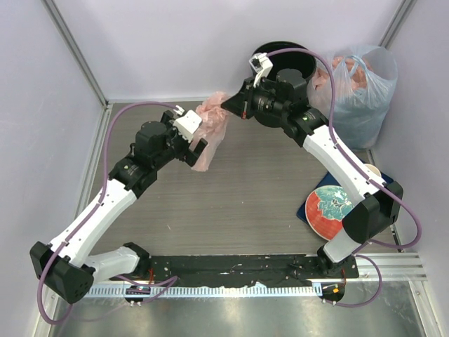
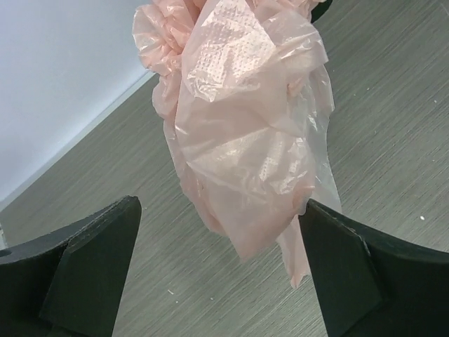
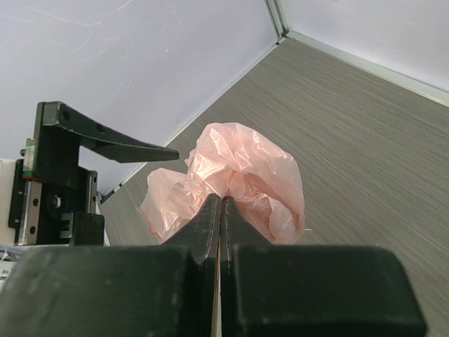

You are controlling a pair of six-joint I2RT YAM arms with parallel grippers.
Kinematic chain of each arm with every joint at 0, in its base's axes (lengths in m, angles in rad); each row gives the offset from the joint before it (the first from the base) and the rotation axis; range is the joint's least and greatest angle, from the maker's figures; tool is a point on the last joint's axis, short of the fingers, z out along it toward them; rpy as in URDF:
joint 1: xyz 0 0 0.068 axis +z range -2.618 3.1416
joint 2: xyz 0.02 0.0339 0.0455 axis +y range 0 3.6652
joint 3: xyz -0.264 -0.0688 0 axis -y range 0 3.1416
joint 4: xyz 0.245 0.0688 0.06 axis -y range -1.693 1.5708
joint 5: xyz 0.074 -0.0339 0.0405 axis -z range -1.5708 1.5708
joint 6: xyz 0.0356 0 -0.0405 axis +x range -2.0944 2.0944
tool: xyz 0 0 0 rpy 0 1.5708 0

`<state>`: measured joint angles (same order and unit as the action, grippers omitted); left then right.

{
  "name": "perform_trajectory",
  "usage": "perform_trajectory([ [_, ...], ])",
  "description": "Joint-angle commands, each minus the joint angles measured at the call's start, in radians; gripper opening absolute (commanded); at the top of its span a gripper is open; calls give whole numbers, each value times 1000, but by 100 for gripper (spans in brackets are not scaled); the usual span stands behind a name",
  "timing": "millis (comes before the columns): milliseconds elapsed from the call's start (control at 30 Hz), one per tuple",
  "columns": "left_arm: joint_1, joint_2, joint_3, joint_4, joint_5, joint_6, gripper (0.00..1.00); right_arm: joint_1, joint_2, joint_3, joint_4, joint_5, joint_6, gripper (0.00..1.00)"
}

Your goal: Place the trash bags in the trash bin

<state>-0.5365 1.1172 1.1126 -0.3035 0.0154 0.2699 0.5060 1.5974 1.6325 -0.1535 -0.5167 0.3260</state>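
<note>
The pale pink trash bag hangs crumpled over the table's back middle. My right gripper is shut on its top; the right wrist view shows the fingertips pinching the bag. My left gripper is open just left of the bag. In the left wrist view the bag hangs between the spread fingers, its right edge at the right finger. The black trash bin stands at the back, partly hidden behind my right wrist.
A bulging clear-bluish bag with pink contents stands right of the bin. A red plate with a blue and white pattern lies at the right, near my right arm's base. White walls enclose the table on the left, back and right.
</note>
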Motion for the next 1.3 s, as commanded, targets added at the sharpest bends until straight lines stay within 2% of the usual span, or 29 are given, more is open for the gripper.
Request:
perform_trajectory([
  [0, -2, 18, 36, 56, -20, -5, 98, 3, -11, 6, 35, -48, 22, 1],
  [67, -2, 27, 44, 50, 44, -8, 90, 3, -10, 3, 34, -69, 24, 1],
  [100, -2, 30, 46, 49, 55, -17, 76, 3, -8, 4, 35, -81, 24, 1],
  [167, -2, 38, 56, 35, 93, -49, 64, 3, 1, 7, 34, -98, 31, 1],
  [200, 0, 35, 59, 30, 110, -63, 49, 2, 6, 13, 29, -103, 30, 1],
  [267, 4, 29, 61, 32, 155, -89, 28, 3, 29, 23, 16, -100, 16, 1],
  [300, 10, 21, 59, 38, 150, -137, 0, 3, 39, 36, 9, -88, 10, 1],
  [333, 20, 18, 58, 44, 146, -171, 0, 3, 48, 44, -4, -76, -2, 1],
  [367, 68, 20, 65, 44, 170, -214, 0, 0, 68, 56, -21, -60, -16, 12],
  [400, 101, 29, 72, 46, 226, -315, 0, -6, 76, 72, -38, -40, -22, 35],
  [467, 201, 38, 76, 78, 285, -430, 0, -32, 84, 67, -64, -29, -16, 53],
  [500, 228, 50, 76, 87, 332, -521, 0, -40, 81, 52, -69, -23, -15, 69],
  [600, 302, 62, 61, 135, 411, -601, 0, -69, 65, 6, -87, -32, -16, 80],
  [700, 331, 59, 30, 190, 448, -675, 0, -69, 53, -48, -84, -94, 7, 81],
  [867, 360, 55, 10, 265, 494, -779, 0, -34, 35, -195, 92, -166, 114, 83],
  [1000, 363, 58, 9, 287, 520, -827, 0, -1, 39, -233, 239, -190, 180, 85],
  [1267, 365, 46, -11, 299, 529, -848, 0, 60, 70, -240, 370, -229, 280, 86],
])
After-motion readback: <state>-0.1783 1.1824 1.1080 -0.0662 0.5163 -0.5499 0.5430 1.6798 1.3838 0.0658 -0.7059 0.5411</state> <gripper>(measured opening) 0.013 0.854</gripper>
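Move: Roughly 4 cm ahead and 6 cm to the right of the open left hand, at about its height, is the crumpled pink trash bag. It already hangs from the shut right fingers, its middle some 1 cm ahead, 3 cm left and 8 cm below them. From the right hand, the trash bin stands about 20 cm ahead, 20 cm right and 24 cm lower; the clear sack is some 15 cm ahead, 46 cm right, 26 cm lower. Easing a couple of centimetres right into the pink bag, the left hand shuts on its near edge, then carries it a few centimetres forward, left and up, rolling some 45 degrees with its left side dropping. Once that pinch is made, the right hand lets go, opens wide and sinks about 12 cm, going slightly forward and then back, before curving left and up a little towards the bag's dangling tail. ##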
